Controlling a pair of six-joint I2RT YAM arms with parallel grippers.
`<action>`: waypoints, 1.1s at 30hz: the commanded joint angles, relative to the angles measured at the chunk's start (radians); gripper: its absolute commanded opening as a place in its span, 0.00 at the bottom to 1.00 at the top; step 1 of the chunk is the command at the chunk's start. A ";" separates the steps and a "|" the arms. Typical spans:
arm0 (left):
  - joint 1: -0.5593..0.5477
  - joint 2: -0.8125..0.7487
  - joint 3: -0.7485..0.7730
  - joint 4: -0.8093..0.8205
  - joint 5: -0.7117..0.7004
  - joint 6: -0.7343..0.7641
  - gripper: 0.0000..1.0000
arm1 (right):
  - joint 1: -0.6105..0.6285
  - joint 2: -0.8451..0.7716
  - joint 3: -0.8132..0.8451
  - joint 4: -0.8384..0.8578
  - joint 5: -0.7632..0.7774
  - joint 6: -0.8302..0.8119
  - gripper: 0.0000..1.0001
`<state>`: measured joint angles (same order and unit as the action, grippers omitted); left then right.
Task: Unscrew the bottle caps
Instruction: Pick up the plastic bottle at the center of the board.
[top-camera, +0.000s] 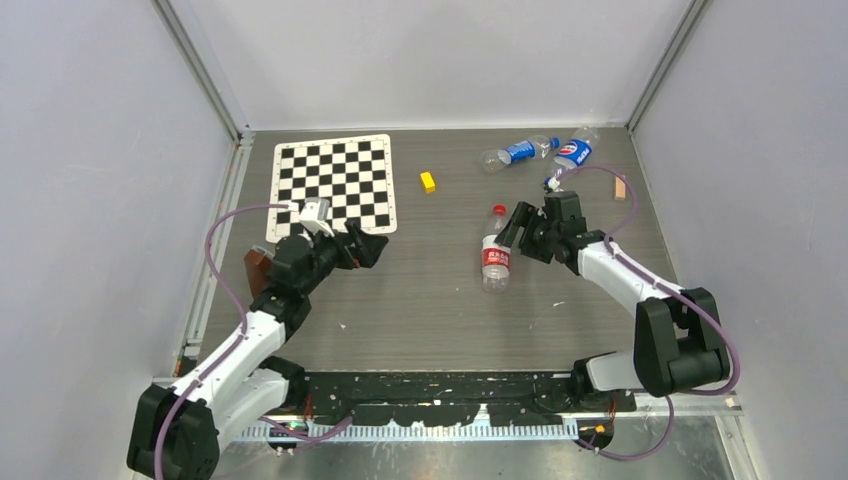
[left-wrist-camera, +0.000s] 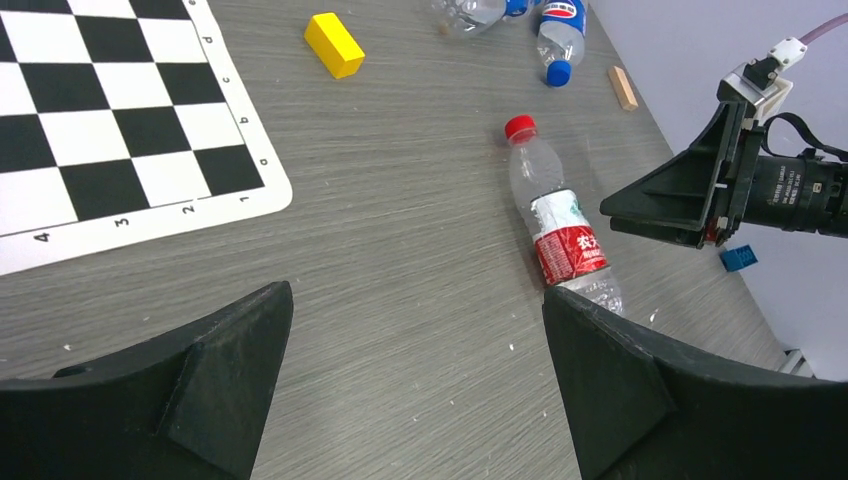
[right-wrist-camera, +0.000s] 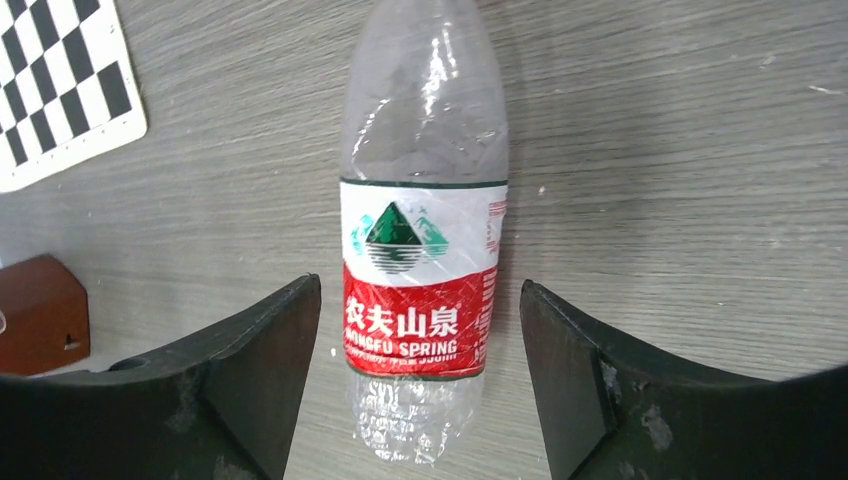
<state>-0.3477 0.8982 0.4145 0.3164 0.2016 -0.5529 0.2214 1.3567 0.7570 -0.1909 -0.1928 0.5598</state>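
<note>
A clear bottle with a red-and-white label (top-camera: 495, 256) lies flat mid-table, its red cap (top-camera: 499, 210) screwed on and pointing away from the arms. My right gripper (top-camera: 518, 238) is open, one finger on each side of the labelled body (right-wrist-camera: 420, 290), with a gap showing on both sides. My left gripper (left-wrist-camera: 416, 295) is open over bare table, left of that bottle (left-wrist-camera: 558, 230), with nothing between its fingers. Two blue-label bottles (top-camera: 520, 152) (top-camera: 573, 152) lie at the back right. One of them shows a blue cap (left-wrist-camera: 559, 73).
A checkerboard mat (top-camera: 334, 187) lies at the back left, with a yellow block (top-camera: 428, 181) to its right. A small wooden piece (top-camera: 621, 187) is near the right wall. A brown object (top-camera: 257, 268) sits by my left arm, and a blue brick (left-wrist-camera: 739, 257) beyond the right gripper.
</note>
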 joint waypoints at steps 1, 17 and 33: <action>0.001 -0.029 0.034 0.010 -0.001 0.046 0.98 | 0.002 0.038 -0.010 0.056 0.095 0.069 0.77; 0.001 -0.093 0.031 -0.061 -0.027 0.098 0.98 | 0.030 0.303 0.054 0.132 -0.028 0.079 0.58; 0.001 0.076 0.086 0.085 0.158 0.016 0.98 | 0.050 0.049 -0.156 0.658 -0.271 0.269 0.39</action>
<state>-0.3477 0.9047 0.4366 0.2661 0.2382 -0.4927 0.2577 1.4792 0.6613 0.1627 -0.3679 0.7250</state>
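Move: The plastic bottle lies flat with its red cap pointing forward. Its middle is about 2 cm ahead of the open right hand, 3 cm to its left and 6 cm below. From that hand the yellow block is some 19 cm ahead and 18 cm left. The blue-label bottle is about 27 cm ahead and 3 cm right, the Pepsi bottle about 26 cm ahead and 15 cm right. From the left hand, the plastic bottle is about 5 cm ahead, 25 cm right and 15 cm lower. The right hand sinks about 5 cm over the lying bottle, easing 2 to 3 cm forward and left as it goes, and shuts its wide-open fingers from both sides until they pinch the bottle around its label. With that grip kept, it draws back a little and lifts about 4 cm while carrying on left by some 2 cm, the hand rolling so that its left side rises. ##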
